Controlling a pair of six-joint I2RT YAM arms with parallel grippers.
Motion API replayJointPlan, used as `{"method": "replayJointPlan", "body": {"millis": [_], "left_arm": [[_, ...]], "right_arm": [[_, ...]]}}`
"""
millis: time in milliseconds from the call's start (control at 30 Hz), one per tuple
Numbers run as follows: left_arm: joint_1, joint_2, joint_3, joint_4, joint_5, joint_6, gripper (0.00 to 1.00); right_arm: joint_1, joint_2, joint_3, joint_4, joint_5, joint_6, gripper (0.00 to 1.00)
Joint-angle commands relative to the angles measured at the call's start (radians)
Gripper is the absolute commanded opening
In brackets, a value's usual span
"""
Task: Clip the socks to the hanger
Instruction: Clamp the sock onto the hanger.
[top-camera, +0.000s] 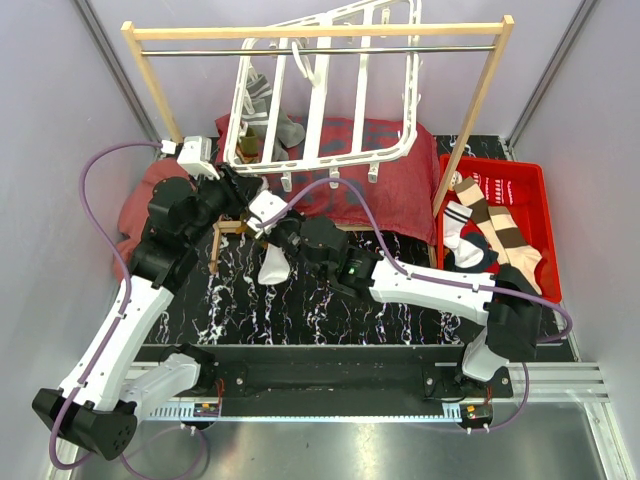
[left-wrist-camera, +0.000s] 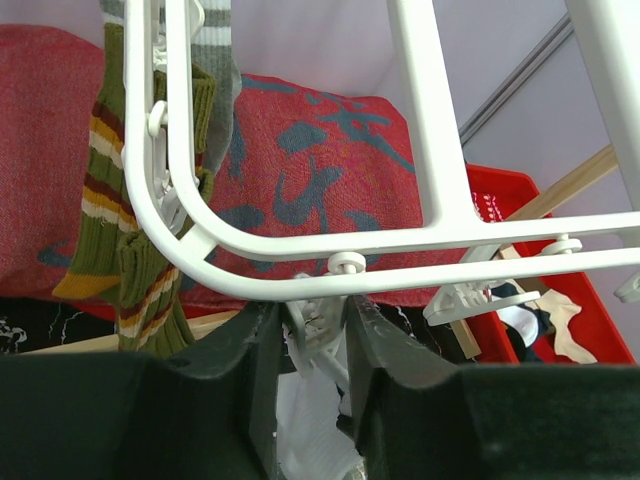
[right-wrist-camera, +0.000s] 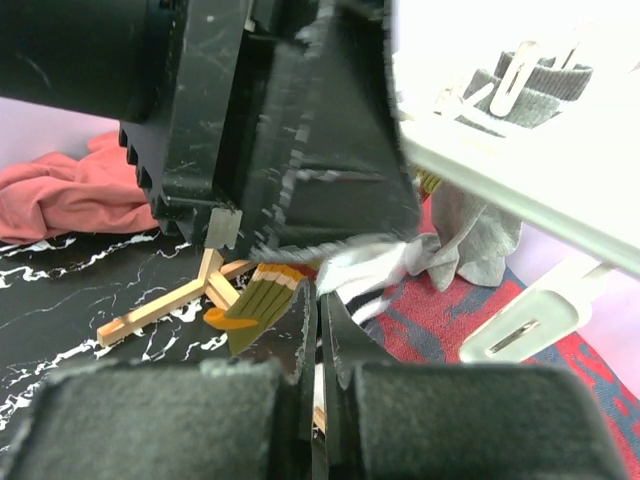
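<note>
The white hanger (top-camera: 318, 100) hangs tilted from the wooden rail. An olive striped sock (left-wrist-camera: 110, 200) and a grey sock (left-wrist-camera: 215, 50) are clipped at its left corner. My left gripper (left-wrist-camera: 313, 315) is under the hanger's lower bar (left-wrist-camera: 430, 150), its jaws pressed on a white clip (left-wrist-camera: 322, 328). A white sock (left-wrist-camera: 305, 420) hangs right below that clip. In the top view my right gripper (top-camera: 272, 228) is shut on this white sock (top-camera: 273, 265), just below my left gripper (top-camera: 250, 195). The right wrist view shows my right gripper (right-wrist-camera: 320, 305) shut, the sock's striped cuff (right-wrist-camera: 375, 265) above it.
A red bin (top-camera: 520, 180) at the right holds several more socks (top-camera: 500, 235). A large red cloth (top-camera: 370, 190) lies under the hanger, another (top-camera: 140, 205) at the left. The wooden rail frame (top-camera: 320, 30) spans the back, its foot (right-wrist-camera: 170, 305) on the black tabletop.
</note>
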Motion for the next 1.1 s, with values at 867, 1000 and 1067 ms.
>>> {"method": "replayJointPlan", "body": {"millis": [867, 1000, 1067], "left_arm": [[0.036, -0.067, 0.004, -0.04, 0.079, 0.037, 0.69], [0.036, -0.119, -0.016, -0.07, 0.111, 0.047, 0.71], [0.036, -0.161, -0.013, -0.092, 0.118, 0.054, 0.71]], "right_arm": [[-0.005, -0.271, -0.218, 0.028, -0.006, 0.12, 0.69], [-0.008, -0.274, -0.239, 0.094, 0.008, 0.097, 0.69], [-0.006, -0.267, -0.251, 0.154, 0.012, 0.09, 0.68]]}}
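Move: The left hand squeezes the hanger's near-left clip open, the clip practically at its hand point; the hanger's front bar runs about 3 cm above, and the next clip is some 7 cm to the right, roughly level fore and aft. The olive sock hangs about 7 cm ahead, its middle 6 cm lower. The right hand pinches the white sock's cuff with the clip barely 2 cm farther left, 1 cm ahead and 2 cm above. Opening first, the left fingers spread from their squeeze on the clip while that hand sinks about 1 cm, lingers, then eases back some 2 cm. The right hand holds the white sock's cuff in place as its fingers begin to part, lets go, and withdraws right and somewhat back, about 6 cm, dipping slightly before rising past its starting height. ##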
